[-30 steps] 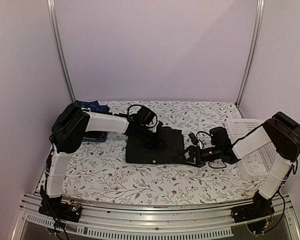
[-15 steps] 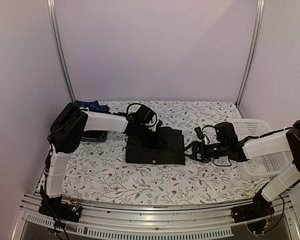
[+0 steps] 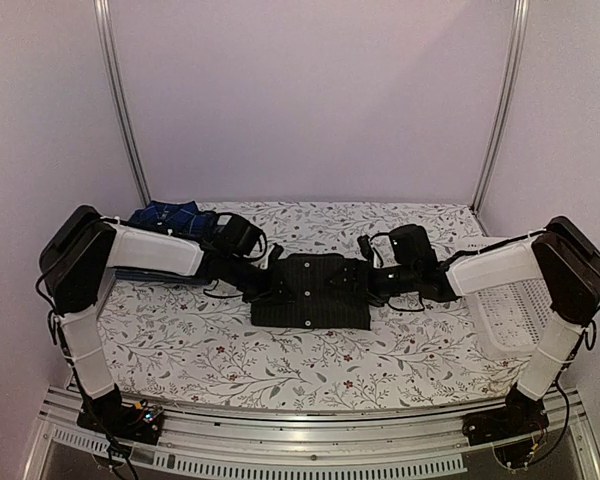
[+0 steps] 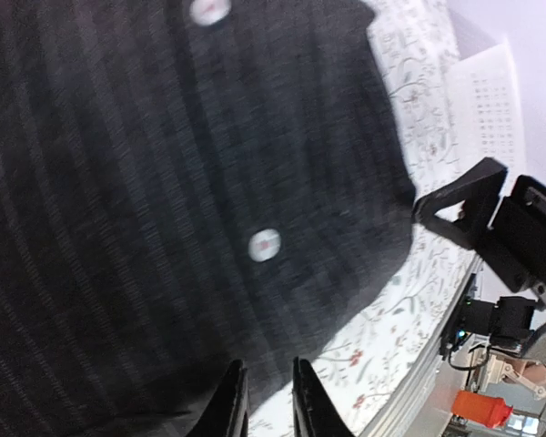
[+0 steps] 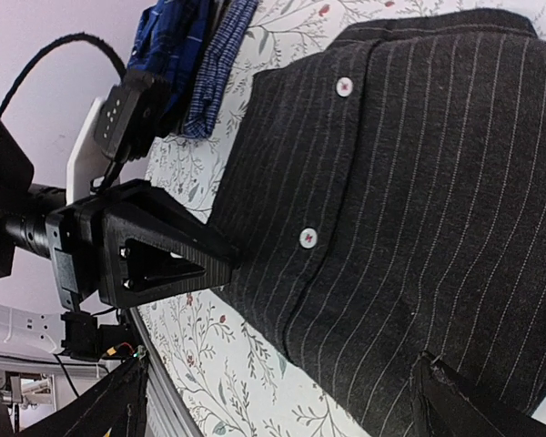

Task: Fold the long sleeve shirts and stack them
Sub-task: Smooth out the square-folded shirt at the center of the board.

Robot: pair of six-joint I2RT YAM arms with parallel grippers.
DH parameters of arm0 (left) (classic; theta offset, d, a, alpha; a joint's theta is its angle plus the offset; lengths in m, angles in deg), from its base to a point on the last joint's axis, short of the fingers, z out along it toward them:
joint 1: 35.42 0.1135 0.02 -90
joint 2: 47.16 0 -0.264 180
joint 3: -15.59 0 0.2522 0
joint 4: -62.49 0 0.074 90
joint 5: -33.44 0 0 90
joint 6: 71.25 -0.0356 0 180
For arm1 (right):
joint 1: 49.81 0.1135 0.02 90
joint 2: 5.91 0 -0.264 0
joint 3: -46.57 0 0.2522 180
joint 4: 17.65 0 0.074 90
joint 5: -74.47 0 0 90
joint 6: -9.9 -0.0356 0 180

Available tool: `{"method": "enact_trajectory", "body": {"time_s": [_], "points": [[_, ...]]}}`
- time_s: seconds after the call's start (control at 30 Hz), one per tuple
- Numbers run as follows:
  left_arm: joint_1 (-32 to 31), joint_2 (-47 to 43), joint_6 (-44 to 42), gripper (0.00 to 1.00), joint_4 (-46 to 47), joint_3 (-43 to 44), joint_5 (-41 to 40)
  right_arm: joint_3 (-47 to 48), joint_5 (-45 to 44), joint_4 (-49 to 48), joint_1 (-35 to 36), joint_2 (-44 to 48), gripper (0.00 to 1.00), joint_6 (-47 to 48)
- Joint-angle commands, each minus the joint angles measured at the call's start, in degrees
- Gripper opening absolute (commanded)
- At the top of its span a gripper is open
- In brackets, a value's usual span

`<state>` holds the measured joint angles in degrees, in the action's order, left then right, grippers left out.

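A black pinstriped long sleeve shirt [image 3: 310, 295] lies folded mid-table, button placket [image 5: 309, 238] facing up. My left gripper [image 3: 269, 284] is low at its left edge; its fingers [image 4: 229, 405] stand a narrow slit apart with nothing between them, over the shirt's near edge [image 4: 255, 364]. My right gripper [image 3: 366, 281] is at the shirt's right edge, jaws wide apart. Its fingers [image 5: 469, 405] straddle the shirt's corner [image 5: 364, 364] without closing on it. A blue plaid shirt [image 3: 170, 215] lies at the back left, behind my left arm.
A white mesh basket [image 3: 515, 300] stands at the right, under my right forearm. The floral tablecloth [image 3: 280, 360] covers the table. The left gripper's body [image 5: 155, 250] shows in the right wrist view, facing the shirt's far side.
My left gripper has drawn back from on top of the black shirt to its left edge. My right gripper has come in from the front right to the shirt's right edge.
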<state>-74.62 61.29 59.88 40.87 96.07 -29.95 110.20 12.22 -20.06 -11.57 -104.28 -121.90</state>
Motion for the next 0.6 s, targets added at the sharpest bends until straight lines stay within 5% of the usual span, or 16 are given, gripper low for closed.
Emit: {"method": "enact_trajectory", "body": {"time_s": [0.0,0.33,0.57], "points": [[2.08,0.3,0.67,0.17,4.08,-6.5,1.97,2.58,-2.81,-2.16,0.18,-6.73,0.99,-3.52],[2.53,-1.02,2.0,0.16,6.97,-15.78,0.96,-6.22,-3.66,-8.06,-3.31,-10.06,0.99,-10.07],[2.26,-6.01,2.16,0.16,5.66,-17.02,0.32,-3.22,-7.97,0.15,-2.58,-2.19,0.99,-7.35]]}}
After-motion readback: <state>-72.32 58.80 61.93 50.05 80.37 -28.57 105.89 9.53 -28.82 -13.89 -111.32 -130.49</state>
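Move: The square-folded shirt lies under both hands. Its middle is about 6 cm right of, 3 cm ahead of and 6 cm below the left hand, and about 10 cm left of, level with and 6 cm below the right. The shirt's near left corner is some 9 cm left of and 6 cm back from the left hand. The blue plaid stack's middle is about 29 cm left of and 16 cm farther out than that hand. The dark folded shirt is met from above by both hands: the left's nearly shut fingertips sink about 5 cm while swinging left and back towards the near left corner, come down on the cloth, then creep outward along it. The right, still wide open, drops about 6 cm onto the right side with a slight forward drift, then eases some 2 cm right, turning about 10 degrees clockwise. ##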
